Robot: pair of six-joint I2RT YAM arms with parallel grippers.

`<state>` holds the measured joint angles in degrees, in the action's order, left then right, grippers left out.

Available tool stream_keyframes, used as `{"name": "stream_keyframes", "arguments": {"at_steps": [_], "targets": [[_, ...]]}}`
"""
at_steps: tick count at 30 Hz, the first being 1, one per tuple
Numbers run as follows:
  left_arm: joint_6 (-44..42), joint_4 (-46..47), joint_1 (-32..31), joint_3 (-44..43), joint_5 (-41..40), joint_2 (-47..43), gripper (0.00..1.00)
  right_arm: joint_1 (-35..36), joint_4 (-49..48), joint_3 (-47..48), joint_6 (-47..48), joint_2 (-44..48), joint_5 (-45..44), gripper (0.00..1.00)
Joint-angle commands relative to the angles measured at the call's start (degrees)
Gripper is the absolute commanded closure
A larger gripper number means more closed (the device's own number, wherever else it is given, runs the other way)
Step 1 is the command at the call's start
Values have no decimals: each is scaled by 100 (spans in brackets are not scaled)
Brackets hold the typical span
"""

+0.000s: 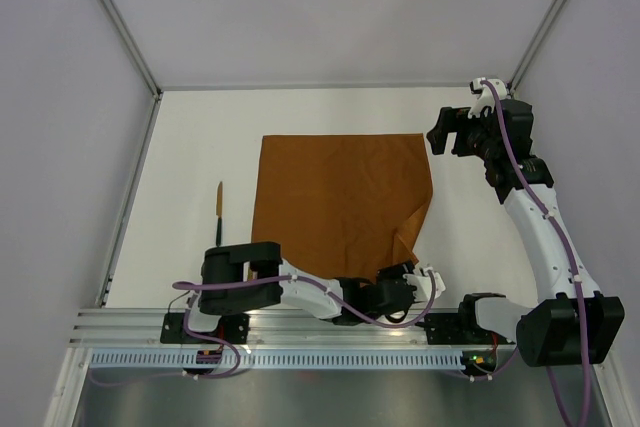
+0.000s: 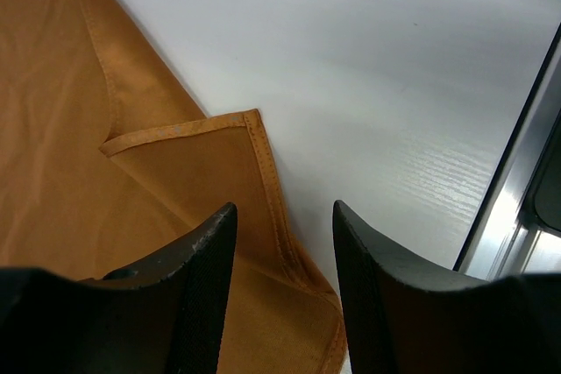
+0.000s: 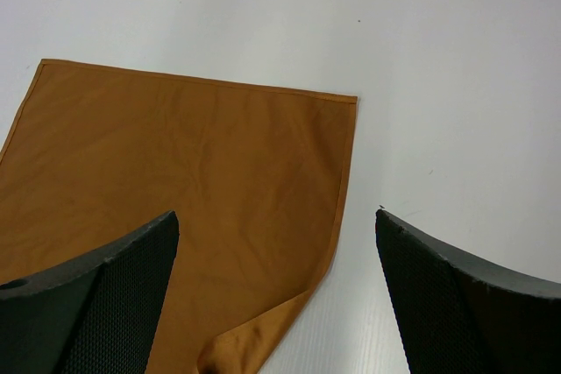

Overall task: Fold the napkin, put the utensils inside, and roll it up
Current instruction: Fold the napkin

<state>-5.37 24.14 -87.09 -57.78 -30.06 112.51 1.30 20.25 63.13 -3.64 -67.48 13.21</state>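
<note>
The rust-orange napkin (image 1: pixel 335 197) lies spread flat on the white table, its near right corner folded back over itself (image 1: pixel 412 227). My left gripper (image 1: pixel 408 279) sits low at that corner. In the left wrist view its jaws (image 2: pixel 285 208) stand open, and the folded hem (image 2: pixel 263 172) runs between them without being pinched. My right gripper (image 1: pixel 450 132) hangs wide open above the table beside the napkin's far right corner, and the cloth (image 3: pixel 175 172) shows below its jaws (image 3: pixel 276 215). One thin dark utensil (image 1: pixel 219 209) lies on the table left of the napkin.
An aluminium rail (image 1: pixel 300 332) runs along the near edge under both arm bases and shows at the right of the left wrist view (image 2: pixel 526 190). Pale enclosure walls with metal posts (image 1: pixel 115 17) close in the left, far and right sides.
</note>
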Motion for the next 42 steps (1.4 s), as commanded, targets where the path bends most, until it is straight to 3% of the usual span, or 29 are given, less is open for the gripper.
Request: {"name": "stream_keyframes", "arguments": {"at_steps": [1, 8, 23, 32, 42], "targets": [[-395, -15, -80, -251, -184, 201, 47, 2, 40, -3, -23, 33, -12, 2], [-474, 161, -80, -304, -526, 315, 52, 10, 32, -3, -32, 25, -12, 2], [-255, 231, 16, -375, -571, 342, 84, 11, 40, -47, -40, 51, 6, 2], [123, 249, 148, -208, -597, 96, 98, 11, 40, -47, -40, 51, 15, 2], [1107, 337, 526, 179, -474, -501, 98, 11, 40, -56, -32, 25, 41, 2]]}}
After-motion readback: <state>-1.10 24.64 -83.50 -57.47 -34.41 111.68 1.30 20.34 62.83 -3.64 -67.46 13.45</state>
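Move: The left hand, half open, hovers just above the napkin's folded-over near-right corner; the hem to be pinched lies about 2 cm ahead, level sideways, and 2 cm below. The flap's tip is some 4 cm ahead and 3 cm right, its inner end about 9 cm ahead and 1 cm left, and the near end of the fold 3 cm back and 1 cm left, all about 2 cm below. From the right hand that hem is about 24 cm back, 13 cm left and 24 cm below. The left fingers close from about half open to shut, pinching the flap's hem a few centimetres short of its tip, after the hand sinks about 1.5 cm onto the cloth. The hand edges forward while closing, then draws the pinched hem farther forward over the napkin, veering left and lifting slightly at the end; about 4 cm forward in all, the wrist turning some 10 degrees counter-clockwise. ##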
